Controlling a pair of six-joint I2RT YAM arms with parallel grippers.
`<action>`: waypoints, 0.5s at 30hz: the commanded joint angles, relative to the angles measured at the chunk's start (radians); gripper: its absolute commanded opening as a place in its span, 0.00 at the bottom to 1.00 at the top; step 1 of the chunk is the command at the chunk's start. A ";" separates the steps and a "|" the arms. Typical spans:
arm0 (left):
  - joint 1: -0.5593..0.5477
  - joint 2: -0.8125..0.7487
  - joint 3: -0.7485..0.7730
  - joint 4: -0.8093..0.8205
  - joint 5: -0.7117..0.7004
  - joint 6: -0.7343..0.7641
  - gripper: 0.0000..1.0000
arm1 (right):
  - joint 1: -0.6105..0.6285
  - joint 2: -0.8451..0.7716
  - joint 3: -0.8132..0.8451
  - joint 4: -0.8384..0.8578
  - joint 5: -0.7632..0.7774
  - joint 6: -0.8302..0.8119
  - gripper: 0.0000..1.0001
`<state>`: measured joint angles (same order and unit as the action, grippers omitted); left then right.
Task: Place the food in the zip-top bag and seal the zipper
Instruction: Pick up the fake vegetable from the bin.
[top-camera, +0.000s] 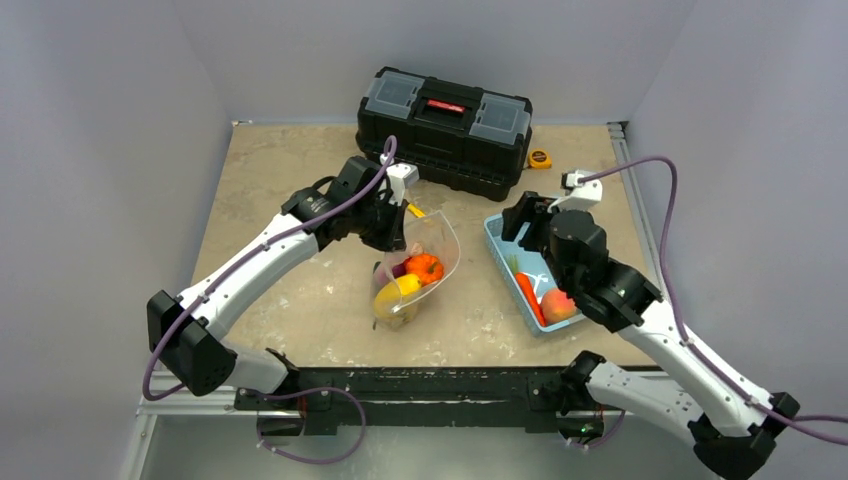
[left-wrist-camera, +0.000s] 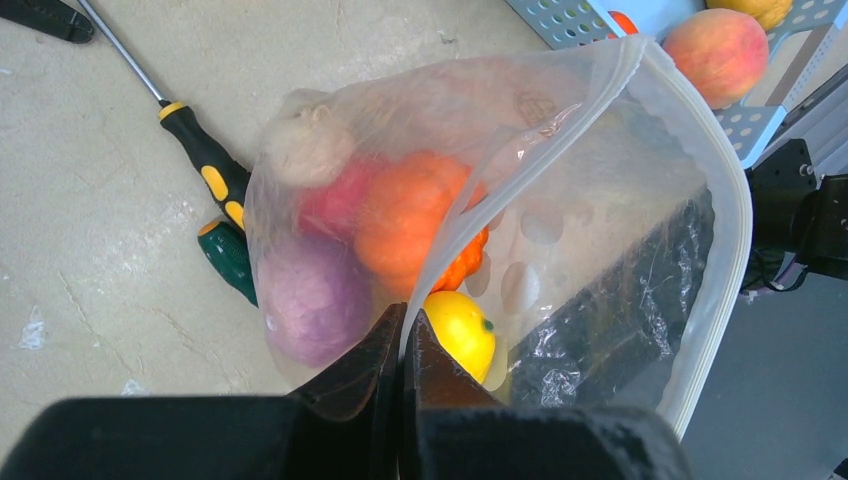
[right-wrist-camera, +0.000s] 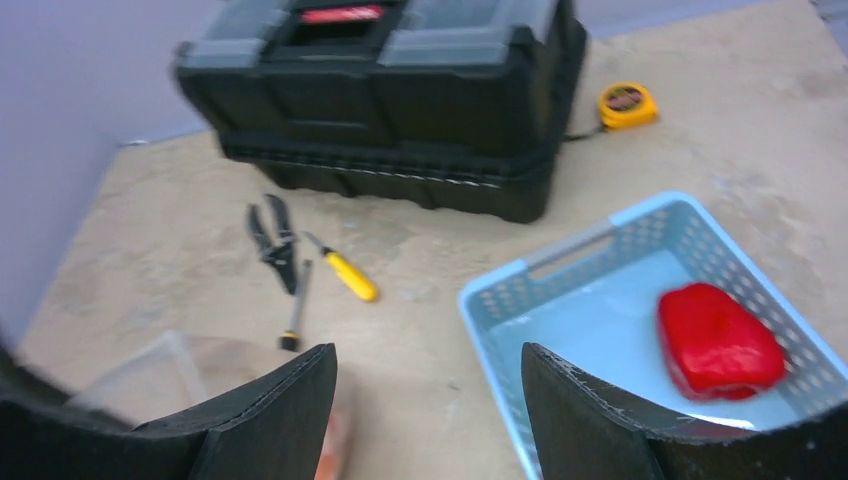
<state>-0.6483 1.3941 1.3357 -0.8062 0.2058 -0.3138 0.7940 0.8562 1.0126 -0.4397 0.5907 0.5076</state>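
Note:
The clear zip-top bag (top-camera: 440, 245) stands open at mid-table, mouth up. My left gripper (left-wrist-camera: 405, 330) is shut on its rim and holds the mouth open, seen from above at the bag's far side (top-camera: 395, 215). Inside lie an orange fruit (left-wrist-camera: 410, 215), a purple one (left-wrist-camera: 315, 295), a yellow one (left-wrist-camera: 460, 330) and a reddish one (left-wrist-camera: 330, 200). The zipper (left-wrist-camera: 735, 230) runs unsealed along the rim. My right gripper (right-wrist-camera: 430, 400) is open and empty over the blue basket's (top-camera: 497, 235) left rim. In the basket lie a carrot (top-camera: 528, 297), a peach (top-camera: 556, 303) and a red pepper (right-wrist-camera: 718, 340).
A black toolbox (top-camera: 445, 125) stands at the back with a yellow tape measure (top-camera: 540, 158) beside it. Yellow-handled (left-wrist-camera: 205, 165) and green-handled (left-wrist-camera: 230, 260) screwdrivers lie under the bag's far side. Pliers (right-wrist-camera: 272, 235) and another yellow screwdriver (right-wrist-camera: 345, 272) lie near the toolbox.

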 joint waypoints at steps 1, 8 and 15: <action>0.005 0.001 0.031 0.009 0.017 -0.002 0.00 | -0.171 0.023 -0.112 0.008 -0.108 0.030 0.67; 0.004 -0.007 0.031 0.008 0.014 -0.002 0.00 | -0.452 0.178 -0.291 0.160 -0.446 0.028 0.65; 0.003 -0.003 0.033 0.006 0.021 -0.001 0.00 | -0.582 0.340 -0.337 0.287 -0.662 0.015 0.65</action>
<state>-0.6483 1.3945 1.3357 -0.8062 0.2066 -0.3138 0.2546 1.1637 0.6781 -0.2886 0.0868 0.5243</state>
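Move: The carrot in the bin lies about 9 cm to the right of my open right hand, nearly level with it fore and aft and some 27 cm below. The red pepper is roughly 12 cm farther out than the carrot and 7 cm more to the right; the peach lies about 6 cm to the carrot's right and 2 cm nearer me. From my left hand, the carrot is around 30 cm to the right, about level fore and aft and 17 cm lower. I bring my right hand quickly down into reach of the bin, about 22 cm, swinging right some 7 cm and a little forward at first, then dropping almost straight towards the carrot's leafy end. On the way I tip the fingers down some 30 degrees and keep them open, touching nothing yet. My left hand stays put, still pinching the bag's rim. ##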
